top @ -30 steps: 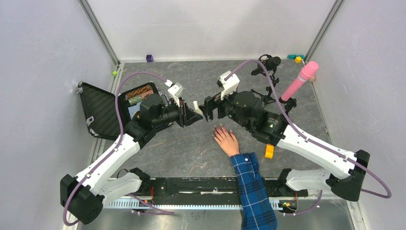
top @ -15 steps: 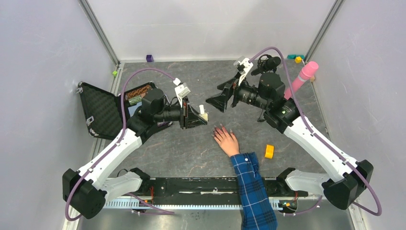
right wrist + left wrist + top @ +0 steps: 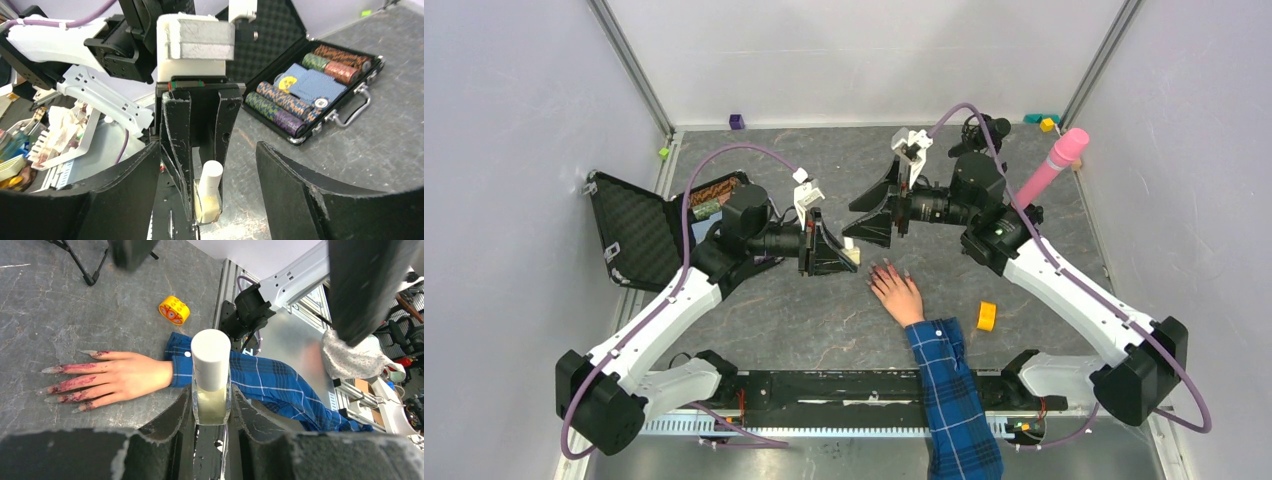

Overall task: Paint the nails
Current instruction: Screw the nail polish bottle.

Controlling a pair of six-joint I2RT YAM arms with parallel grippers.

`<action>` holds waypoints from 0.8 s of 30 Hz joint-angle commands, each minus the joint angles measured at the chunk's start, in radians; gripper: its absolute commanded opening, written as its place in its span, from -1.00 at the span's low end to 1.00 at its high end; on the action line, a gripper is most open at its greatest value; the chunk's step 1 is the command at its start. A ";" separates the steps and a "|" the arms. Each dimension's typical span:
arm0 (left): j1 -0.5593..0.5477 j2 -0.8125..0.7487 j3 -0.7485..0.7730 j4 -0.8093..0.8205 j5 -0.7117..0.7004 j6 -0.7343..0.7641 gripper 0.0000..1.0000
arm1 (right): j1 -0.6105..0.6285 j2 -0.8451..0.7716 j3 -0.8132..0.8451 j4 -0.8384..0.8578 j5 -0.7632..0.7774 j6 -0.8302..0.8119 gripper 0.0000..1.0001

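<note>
A pale hand (image 3: 896, 290) in a blue plaid sleeve (image 3: 949, 380) lies flat on the grey table. Its long nails (image 3: 55, 390), smeared dark pink, point left in the left wrist view. My left gripper (image 3: 849, 255) is shut on a small bottle (image 3: 211, 385) with a white cap and pale yellowish liquid, held upright just left of the fingertips (image 3: 884, 266). My right gripper (image 3: 850, 222) faces it from the far side. Its jaws are open and stand wide of the bottle (image 3: 210, 192) on either side, touching nothing.
An open black case (image 3: 639, 225) of poker chips (image 3: 310, 95) lies at the left. A yellow toy piece (image 3: 987, 316) sits right of the sleeve. A pink cylinder (image 3: 1051, 165) and a black stand (image 3: 984, 135) are at the back right. Small blocks (image 3: 737, 121) lie by the rear wall.
The right gripper pulled back from the bottle, then came toward it again with its jaws open. The left gripper carried the bottle slightly nearer the hand.
</note>
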 commanded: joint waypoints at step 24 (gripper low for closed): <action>-0.010 -0.007 0.038 0.036 0.031 0.028 -0.96 | 0.035 0.079 -0.007 -0.039 -0.057 -0.013 0.01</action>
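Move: The white cap of the nail polish bottle sits roughly 6 cm below the right hand, 2 cm to its left and about 1 cm back; the glass bottle, held upright, is directly beneath the cap. The painted hand lies on the table some 3 cm back and 10 cm to the right, about 30 cm down, and the yellow block 9 cm back and 33 cm to the right. For the left hand, gripping the bottle, the cap is 3 cm above and 1 cm to the right. Down onto the capped bottle comes the right hand, sinking about 4 cm and easing some 1.5 cm left towards the cap, its fingers still pointing left and narrowing from wide to half open, one to either side of it. No touch on the cap can be made out. The left hand stays put and keeps its grip on the bottle. ##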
